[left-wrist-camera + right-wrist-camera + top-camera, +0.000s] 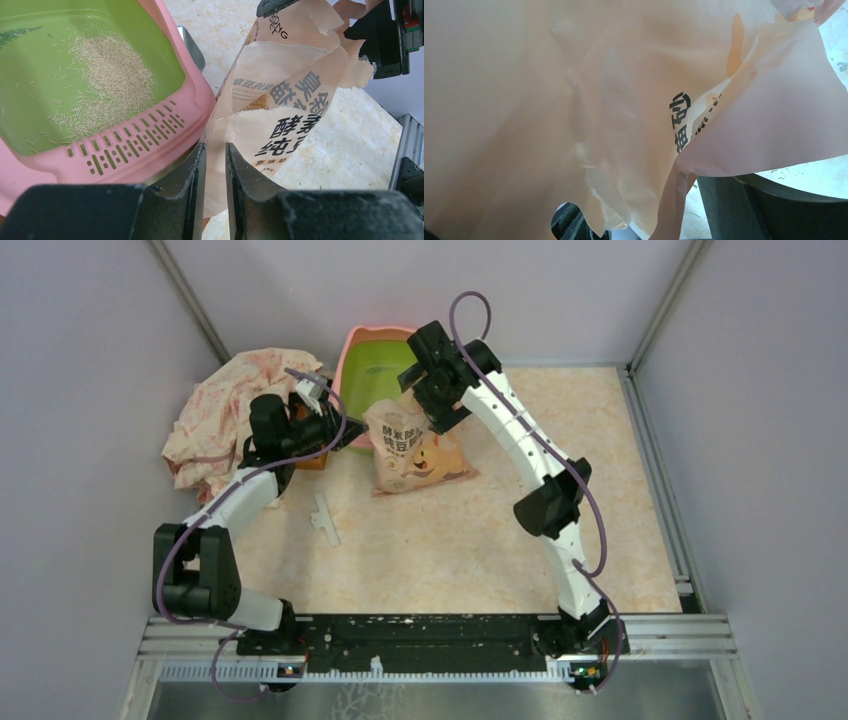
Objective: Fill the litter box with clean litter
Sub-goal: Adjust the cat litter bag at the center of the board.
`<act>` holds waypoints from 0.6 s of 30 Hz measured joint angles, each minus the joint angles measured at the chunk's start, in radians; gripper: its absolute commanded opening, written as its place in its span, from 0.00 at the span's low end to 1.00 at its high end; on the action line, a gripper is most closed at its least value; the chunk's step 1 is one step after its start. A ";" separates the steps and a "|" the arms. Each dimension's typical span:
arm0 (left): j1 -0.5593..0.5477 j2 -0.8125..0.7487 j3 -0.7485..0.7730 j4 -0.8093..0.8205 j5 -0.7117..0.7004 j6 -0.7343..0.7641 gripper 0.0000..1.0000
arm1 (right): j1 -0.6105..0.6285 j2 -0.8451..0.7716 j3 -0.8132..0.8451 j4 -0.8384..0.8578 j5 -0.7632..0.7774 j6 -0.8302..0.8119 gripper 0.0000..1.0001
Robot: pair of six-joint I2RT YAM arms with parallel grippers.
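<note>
The litter box (352,368) is pink with a lime-green inside (30,55) and stands at the back. A patch of clean litter (112,80), pale tan granules, lies on its floor. The peach-pink litter bag (418,455) stands just in front of the box with its torn top open (295,75). My left gripper (215,162) is slightly open around a thin edge of the bag, right beside the box's slotted pink rim (130,142). My right gripper (432,390) hovers at the bag's top. Its fingers (734,210) are spread wide, with the bag's loose paper (589,100) draped across between them.
A crumpled floral cloth (235,415) lies at the back left, behind my left arm. A small white plastic piece (325,518) lies on the marbled floor. A grey metal edge (193,46) shows behind the box. Walls and rails close in on all sides.
</note>
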State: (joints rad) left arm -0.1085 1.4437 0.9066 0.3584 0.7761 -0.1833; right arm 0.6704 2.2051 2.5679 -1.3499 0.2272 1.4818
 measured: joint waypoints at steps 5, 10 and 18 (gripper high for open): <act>0.000 0.000 0.000 0.000 0.002 -0.002 0.27 | -0.003 0.001 -0.001 0.000 0.000 -0.024 0.80; 0.000 0.000 0.000 0.000 0.003 -0.003 0.26 | -0.003 0.001 -0.022 0.018 0.001 -0.051 0.18; 0.000 -0.002 0.000 0.000 0.010 -0.007 0.29 | 0.001 0.001 -0.048 0.037 0.004 -0.085 0.00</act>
State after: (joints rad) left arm -0.1085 1.4422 0.9066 0.3580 0.7864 -0.1902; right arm 0.6712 2.2059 2.5202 -1.3125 0.2310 1.3968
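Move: The right hand hangs wide open over the upper right of the cat litter bag, paper of the bag's mouth already between its spread fingers; the bag's middle is some 12 cm below, about 6 cm back and 2 cm left. The litter box is roughly 6 cm ahead, 8 cm left and 20 cm down, and a metal scoop about 2 cm ahead, 8 cm right and 22 cm down. From the left hand the bag's middle lies about 10 cm right, 4 cm back, 10 cm below. The right fingers close from wide open to almost shut and pinch the paper at the upper right of the bag's mouth. While they shut, the hand stays over that spot, sinking only about 1.5 cm with a slight counter-clockwise turn of the wrist, the fingers still pointing steeply down and forward. ##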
